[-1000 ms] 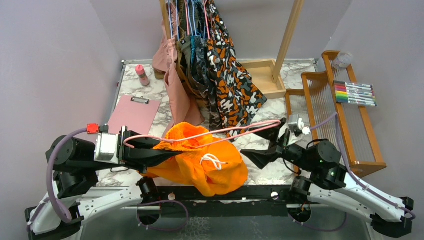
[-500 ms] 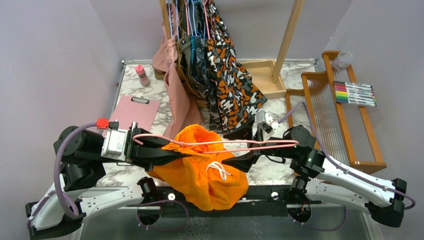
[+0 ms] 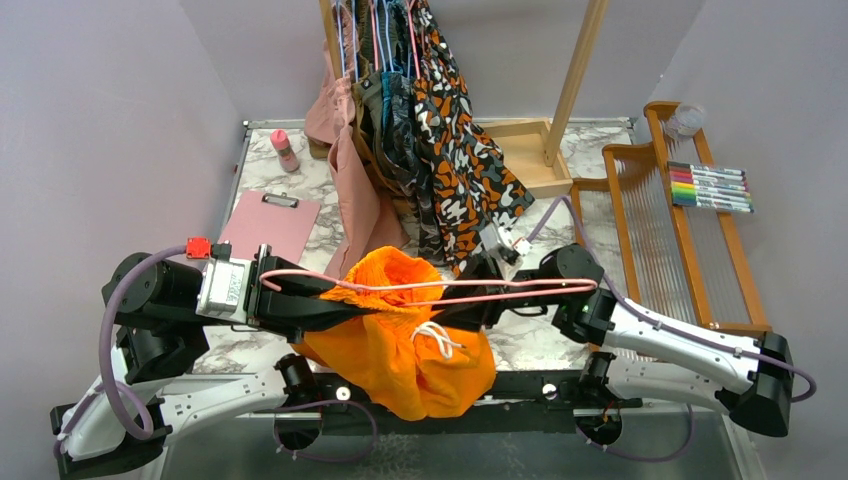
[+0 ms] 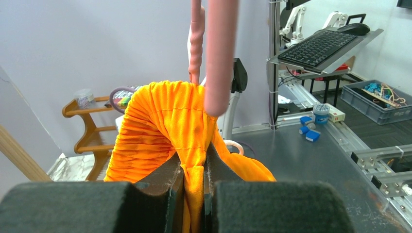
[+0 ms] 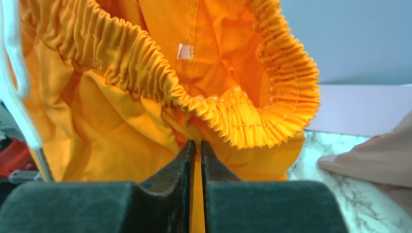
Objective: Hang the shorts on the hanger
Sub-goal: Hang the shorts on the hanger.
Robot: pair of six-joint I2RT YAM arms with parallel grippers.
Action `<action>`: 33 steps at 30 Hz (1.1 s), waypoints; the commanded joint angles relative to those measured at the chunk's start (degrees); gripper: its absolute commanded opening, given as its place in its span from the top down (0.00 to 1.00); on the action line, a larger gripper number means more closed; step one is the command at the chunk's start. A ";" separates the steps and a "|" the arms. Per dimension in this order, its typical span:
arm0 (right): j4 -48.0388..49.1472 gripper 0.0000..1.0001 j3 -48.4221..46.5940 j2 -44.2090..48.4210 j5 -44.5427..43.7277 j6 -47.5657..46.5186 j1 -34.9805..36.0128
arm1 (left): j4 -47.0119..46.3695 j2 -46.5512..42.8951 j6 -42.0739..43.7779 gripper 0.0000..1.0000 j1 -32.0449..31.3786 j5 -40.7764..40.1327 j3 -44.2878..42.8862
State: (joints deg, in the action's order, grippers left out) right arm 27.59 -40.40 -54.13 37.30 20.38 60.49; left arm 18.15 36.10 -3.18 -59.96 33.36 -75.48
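Observation:
The bright orange shorts (image 3: 400, 340) hang bunched between my two arms at the near table edge, white drawstring (image 3: 432, 338) in front. The pink wire hanger (image 3: 545, 284) lies level across them, from the left arm to the right arm. My left gripper (image 3: 350, 300) is shut on a fold of the shorts (image 4: 165, 121), with the hanger wire (image 4: 221, 58) rising just past its tips. My right gripper (image 3: 462, 315) is shut on orange fabric (image 5: 145, 111) just under the gathered waistband (image 5: 233, 116). I cannot tell whether either gripper also holds the hanger.
A wooden clothes rack at the back carries a blotch-patterned garment (image 3: 455, 170) and a dusty pink garment (image 3: 350, 190). A pink clipboard (image 3: 268, 228) and a small pink bottle (image 3: 286, 150) lie at the left. A wooden shelf (image 3: 650, 215) with markers (image 3: 712, 187) stands at the right.
My right arm swung left from beside the shorts and its open gripper shut on the fabric under the waistband. The hanger's right end dropped level. The left arm shifted slightly, still gripping.

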 commanded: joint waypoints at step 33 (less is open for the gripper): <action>-16.33 0.99 -13.53 19.04 -47.02 -27.82 0.33 | -16.02 18.61 20.98 1.00 0.23 -30.49 -15.31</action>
State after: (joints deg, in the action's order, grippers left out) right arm 7.66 -47.27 -32.34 -4.47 -1.34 60.49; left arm 10.39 45.39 11.03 -59.96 8.80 -80.75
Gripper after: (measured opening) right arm 0.009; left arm 0.123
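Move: The right hand's fingers are already around the waistband's free side, with its middle at the fingertips; the white drawstring is about 4 cm back and 1 cm to the left, and the camouflage trousers hang some 20 cm ahead and 5 cm right. From the left hand, still gripping the waistband, that free side lies about 9 cm right, 2 cm back and 8 cm lower; the hanger's neck stands roughly 4 cm right, 2 cm ahead and 7 cm above. Right hand closes on the waistband, pulls about 12 cm right, up, forward; left lifts shorts 10 cm forward. ##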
